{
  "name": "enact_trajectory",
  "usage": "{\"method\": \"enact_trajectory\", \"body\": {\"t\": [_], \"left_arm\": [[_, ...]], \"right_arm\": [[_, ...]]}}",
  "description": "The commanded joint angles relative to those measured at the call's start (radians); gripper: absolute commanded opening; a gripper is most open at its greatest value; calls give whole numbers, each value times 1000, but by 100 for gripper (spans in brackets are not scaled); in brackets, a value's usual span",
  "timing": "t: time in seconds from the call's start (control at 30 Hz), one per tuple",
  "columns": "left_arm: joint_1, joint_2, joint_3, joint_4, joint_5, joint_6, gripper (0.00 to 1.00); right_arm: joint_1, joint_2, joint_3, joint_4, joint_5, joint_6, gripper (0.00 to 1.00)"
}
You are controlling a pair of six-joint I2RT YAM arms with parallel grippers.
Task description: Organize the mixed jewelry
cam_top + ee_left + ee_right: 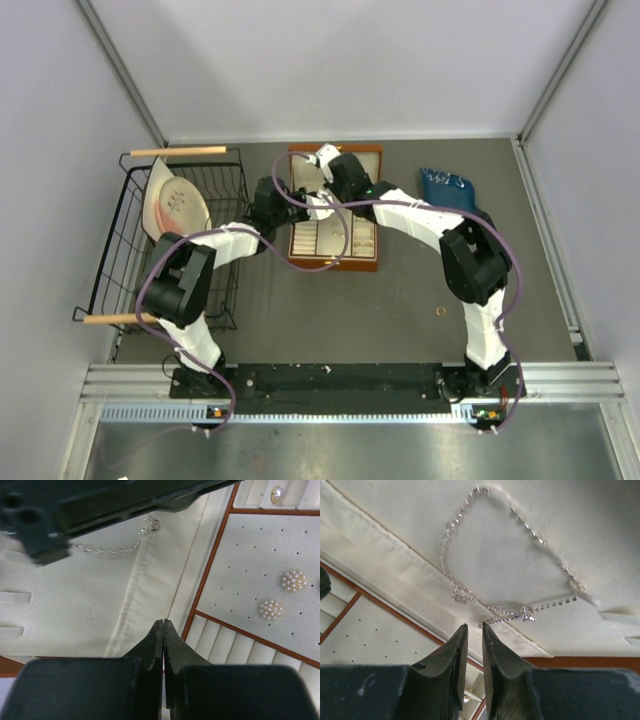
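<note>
The silvery chain necklace (454, 587) lies looped on the cream lining of the open lid of the brown wooden box (372, 263). A stretch of the chain also shows in the left wrist view (113, 549). My right gripper (473, 626) is just below the chain's loose end with its jaws a narrow gap apart and nothing between them. It is over the lid in the top view (320, 162). My left gripper (163, 622) is shut and empty over the lid's lower seam, at the box's left side (280, 197). One tiny gold ring (438, 312) lies on the table right of the box.
Pearl cluster pieces (293, 580) sit on the box's perforated pad. A single pearl (276, 494) sits in a slot. A black wire basket (130, 255) holding a pale dish stands on the left. A blue object (450, 187) lies at the back right.
</note>
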Motion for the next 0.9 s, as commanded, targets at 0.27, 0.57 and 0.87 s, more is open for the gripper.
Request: {"method": "enact_trajectory", "body": {"t": [0.27,0.57,0.87], "left_arm": [[2,-181,-53,31,16,-162,0],[2,-327,-87,-95,41,-367,0],[2,-405,-42,-248,-61,-565,0]], "right_arm": [[-7,-252,-89,18,2,36,34],[-35,-426,-212,-99,-61,31,44],[-203,-715,-452,-326,-252,-48,53]]}}
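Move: The right hand is at the box's lid, with the silver necklace's loop just ahead, its middle about 4 cm forward. The likely goal is the farther gold ring on the table, some 26 cm back and 27 cm to the right, 10 cm below; the nearer ring lies about 31 cm back and 22 cm right. The open tray's middle is roughly 12 cm back and 8 cm below. From the left hand, the farther ring lies about 25 cm back and 35 cm right. Leaving the necklace on the lid, the right hand lifts nearly straight up about 9 cm, then sweeps right and back past the tray's right side towards the gold rings, ending some 11 cm right of its start, sinking a little, its already parted fingers spreading to about half open. The left hand, still shut and empty, withdraws from the lid, rising 9 cm and then also drawing back, its right side rolling upward some 20 degrees. ##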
